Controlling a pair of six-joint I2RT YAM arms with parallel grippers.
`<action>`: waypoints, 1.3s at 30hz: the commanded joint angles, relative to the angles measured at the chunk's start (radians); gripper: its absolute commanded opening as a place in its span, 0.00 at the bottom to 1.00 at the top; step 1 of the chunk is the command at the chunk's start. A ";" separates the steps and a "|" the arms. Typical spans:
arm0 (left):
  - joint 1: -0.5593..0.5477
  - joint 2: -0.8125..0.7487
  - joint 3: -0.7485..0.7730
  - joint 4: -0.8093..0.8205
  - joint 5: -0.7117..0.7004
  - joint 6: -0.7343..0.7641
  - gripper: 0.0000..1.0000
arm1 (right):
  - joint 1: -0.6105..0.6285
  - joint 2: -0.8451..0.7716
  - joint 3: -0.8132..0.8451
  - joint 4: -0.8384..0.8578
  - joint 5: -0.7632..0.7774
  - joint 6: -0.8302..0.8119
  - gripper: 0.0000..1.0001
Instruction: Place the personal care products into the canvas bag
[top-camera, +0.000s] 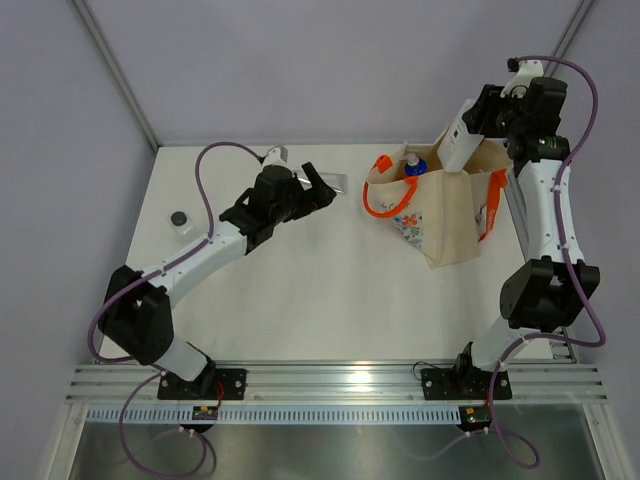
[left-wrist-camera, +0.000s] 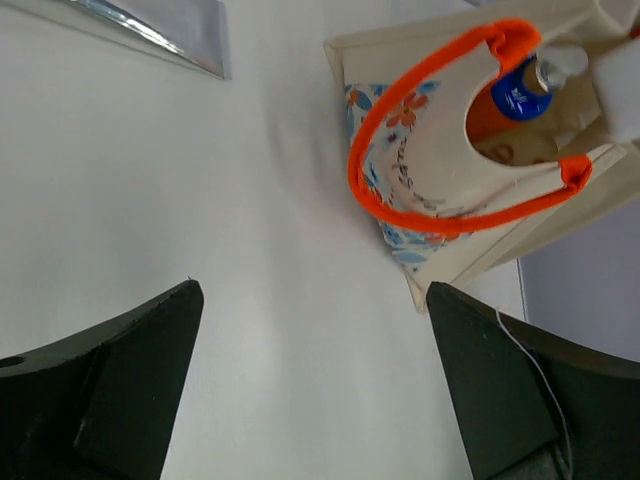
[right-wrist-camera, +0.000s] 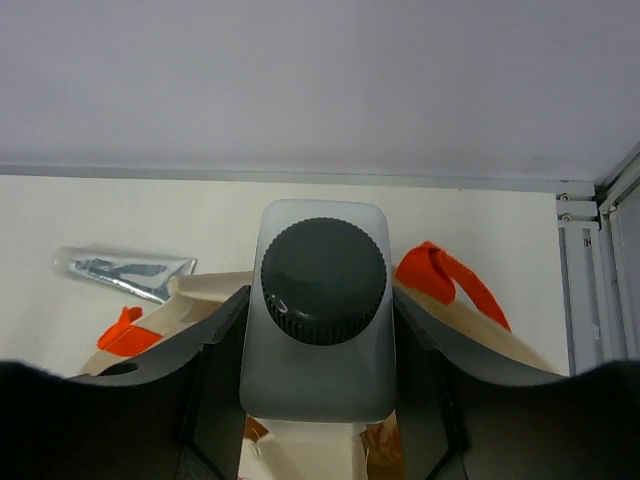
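The canvas bag (top-camera: 445, 215) stands open at the back right, with orange handles (top-camera: 385, 200) and a floral print. The orange cylinder with blue cap (top-camera: 413, 165) sits inside it and also shows in the left wrist view (left-wrist-camera: 515, 92). My right gripper (top-camera: 472, 122) is shut on the white flat bottle with black cap (top-camera: 455, 145) and holds it above the bag's mouth; the cap (right-wrist-camera: 322, 280) faces the right wrist camera. The silver tube (top-camera: 335, 181) lies on the table just beyond my open, empty left gripper (top-camera: 320, 190). It also shows in the left wrist view (left-wrist-camera: 160, 25).
A small pale container with a dark top (top-camera: 180, 219) stands at the table's left edge. Grey walls close the back and sides. A metal rail (top-camera: 330, 385) runs along the near edge. Bare white table (top-camera: 320, 290) lies between the arms.
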 joint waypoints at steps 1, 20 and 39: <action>0.053 0.082 0.115 -0.017 -0.071 -0.222 0.99 | 0.006 -0.027 -0.025 0.112 0.043 -0.107 0.00; 0.196 0.337 0.155 0.011 0.020 -0.471 0.99 | -0.068 0.055 0.107 0.221 0.135 0.088 0.00; 0.239 0.731 0.690 -0.339 -0.127 -0.582 0.99 | -0.068 -0.238 -0.255 0.034 -0.313 -0.330 0.99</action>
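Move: The right hand holds the white bottle above the canvas bag, whose middle is about 7 cm back, 5 cm to the left and 24 cm below. The orange bottle with the blue cap, already inside, is roughly 6 cm back, 10 cm left and 16 cm below. From the left hand, open and empty, the silver tube lies some 18 cm ahead, 4 cm left and 20 cm below, and the bag's middle about 7 cm ahead, 26 cm to its right and 12 cm below. Still holding the white bottle, the right hand dips briefly, swings up and some 5 cm to its right, then plunges about 10 cm down into the bag while coming back left and turning counter-clockwise, and only near the bottom opens wide, lets go of the bottle and backs up and towards the base. Meanwhile the left hand reaches about 16 cm forward and 12 cm down towards the silver tube, with a short pause halfway, fingers staying wide open as it tips down and turns counter-clockwise some 30 degrees, and ends over the tube without gripping it. ##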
